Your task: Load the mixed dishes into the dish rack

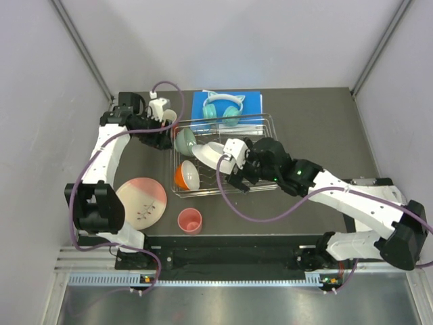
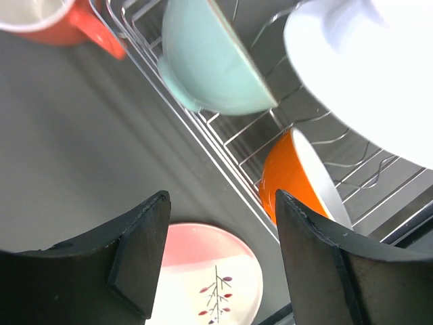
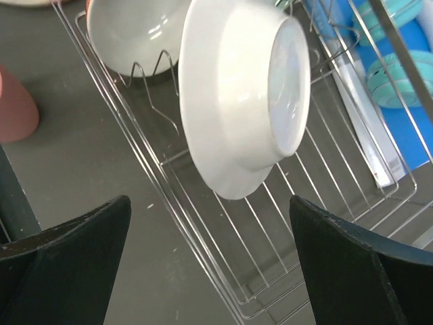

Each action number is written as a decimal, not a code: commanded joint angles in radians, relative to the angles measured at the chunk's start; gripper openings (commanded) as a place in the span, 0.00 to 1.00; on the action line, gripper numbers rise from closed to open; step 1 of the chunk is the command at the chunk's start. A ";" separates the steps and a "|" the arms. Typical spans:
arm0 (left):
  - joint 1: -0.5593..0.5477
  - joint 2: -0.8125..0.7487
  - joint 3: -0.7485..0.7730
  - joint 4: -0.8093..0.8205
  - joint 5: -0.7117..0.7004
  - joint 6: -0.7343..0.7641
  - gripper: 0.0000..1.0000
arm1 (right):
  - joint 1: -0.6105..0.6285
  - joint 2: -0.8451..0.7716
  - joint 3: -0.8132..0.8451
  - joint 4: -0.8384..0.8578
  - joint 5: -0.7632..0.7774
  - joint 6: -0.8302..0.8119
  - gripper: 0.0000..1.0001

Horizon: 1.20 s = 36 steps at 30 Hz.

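The dish rack holds a mint green bowl, a white plate on edge and an orange bowl. My left gripper is open and empty just left of the rack; in its wrist view the gripper hangs over the pink-and-cream plate, beside the mint bowl and the orange bowl. My right gripper is open and empty over the rack's near side. In its wrist view the gripper sits below the white plate.
The pink-and-cream plate and a coral pink cup lie on the table in front of the rack. An orange mug stands left of the rack. Teal headphones rest on a blue book behind it.
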 commanded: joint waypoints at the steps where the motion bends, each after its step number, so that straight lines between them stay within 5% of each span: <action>1: 0.004 0.000 0.071 -0.019 0.050 -0.029 0.69 | 0.055 0.029 -0.008 0.011 0.105 0.033 1.00; 10: 0.002 0.000 0.034 -0.002 0.058 -0.035 0.68 | 0.090 0.151 0.010 0.083 0.283 0.009 0.95; 13: 0.004 -0.012 0.011 0.004 0.051 -0.029 0.68 | 0.090 0.199 0.033 0.091 0.315 0.000 0.71; 18: 0.005 -0.024 -0.013 0.009 0.049 -0.023 0.68 | 0.092 0.242 0.058 0.094 0.352 -0.007 0.60; 21: 0.005 -0.027 -0.025 0.013 0.052 -0.021 0.68 | 0.090 0.245 0.066 0.100 0.387 -0.017 0.45; 25: 0.007 -0.024 -0.036 0.021 0.057 -0.021 0.68 | 0.084 0.251 0.082 0.101 0.415 -0.020 0.00; 36: 0.007 -0.035 -0.055 0.026 0.049 -0.014 0.68 | 0.063 0.280 0.103 0.141 0.416 -0.033 0.00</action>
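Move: The white plate leans in the dish rack with its middle some 5 cm ahead of the open right hand, 7 cm to its left and about 7 cm lower. The orange bowl sits about 9 cm left of the plate and 4 cm nearer; the green bowl is also 9 cm left of the plate but 6 cm farther out. From the left hand, the plate lies about 15 cm to the right, 3 cm back and 6 cm lower. Sink the right gripper about 8 cm to the white plate's near edge, easing forward and closing on the way, then shut the fingers to pinch the rim while going on forward and back up some 3 cm, roughly 6 cm forward in all. Meanwhile tip the fingers steeper and turn the hand about 15 degrees clockwise. Let the open left hand rise slightly, then sink about 3 cm beside the rack. ##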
